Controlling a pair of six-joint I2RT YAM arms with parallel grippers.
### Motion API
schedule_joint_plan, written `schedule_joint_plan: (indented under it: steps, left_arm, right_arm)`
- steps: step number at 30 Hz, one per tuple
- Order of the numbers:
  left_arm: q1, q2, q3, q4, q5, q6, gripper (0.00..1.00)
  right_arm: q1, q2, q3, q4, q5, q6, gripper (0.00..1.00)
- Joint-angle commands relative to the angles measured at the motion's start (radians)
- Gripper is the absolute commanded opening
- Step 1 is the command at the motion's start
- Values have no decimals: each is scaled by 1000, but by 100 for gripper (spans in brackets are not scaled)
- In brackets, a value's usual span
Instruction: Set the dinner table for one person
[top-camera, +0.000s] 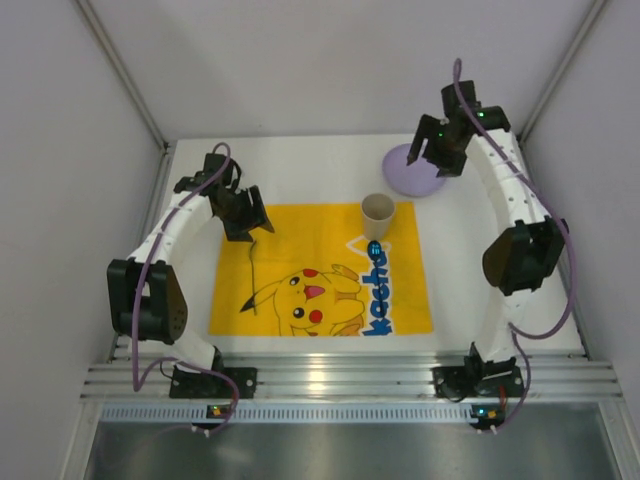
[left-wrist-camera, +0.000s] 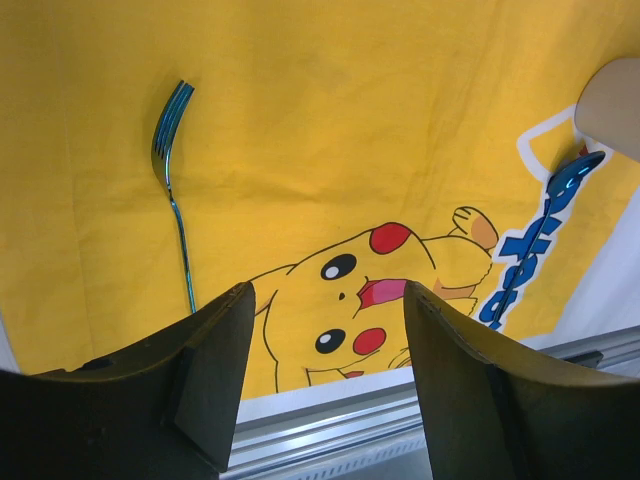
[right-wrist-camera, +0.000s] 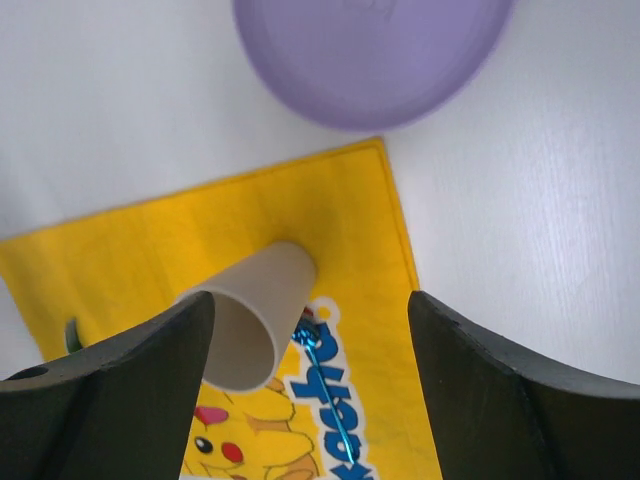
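Observation:
On the white dinner table (top-camera: 462, 270) lies a yellow Pikachu mat (top-camera: 320, 270). A blue fork (top-camera: 254, 272) (left-wrist-camera: 172, 170) rests on the mat's left side and a blue spoon (top-camera: 376, 268) (right-wrist-camera: 328, 385) on its right, over the blue lettering. A beige cup (top-camera: 378, 214) (right-wrist-camera: 250, 320) stands upright at the mat's far right corner. A purple plate (top-camera: 410, 174) (right-wrist-camera: 370, 50) sits on the bare table beyond that corner. My left gripper (top-camera: 247, 220) (left-wrist-camera: 330, 300) hangs open above the mat's far left, holding nothing. Over the plate hovers my right gripper (top-camera: 436, 156) (right-wrist-camera: 310, 300), open and empty.
White walls close in the table on the left, right and back. A ribbed aluminium rail (top-camera: 340, 380) (left-wrist-camera: 400, 420) runs along the near edge, where both arm bases are bolted. The spoon (left-wrist-camera: 560, 190) and cup (left-wrist-camera: 612, 105) show at the right of the left wrist view.

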Motion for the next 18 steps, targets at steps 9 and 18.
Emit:
schedule_joint_plan:
  steps: [9, 18]
  left_arm:
    - [0, -17, 19, 8, 2, 0, 66]
    - [0, -11, 54, -28, -39, -6, 66]
  right_arm:
    - [-219, 307, 158, 130, -126, 105, 76]
    - [-268, 482, 275, 141, -71, 165, 76]
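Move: The right hand is open and empty, with the purple plate's middle about 15 cm ahead of it, 3 cm to its right and some 19 cm below. Nearby, the cup stands on the placemat about 5 cm back and 8 cm to the left of that hand, and the spoon lies roughly 20 cm back and 8 cm left. From the idle left hand the plate is about 27 cm ahead and 38 cm to the right. The right hand swings away from the cup, going forward and to the right almost level at first, then turns the travel into a quick descent of about 16 cm, still easing forward, towards the near right part of the plate's rim. By the end it has gone some 10 cm forward and 9 cm right, the wrist has turned nearly 20 degrees clockwise and tipped the fingers about 10 degrees steeper, and the fingers stay wide open just above the rim, with no touch to be seen. ##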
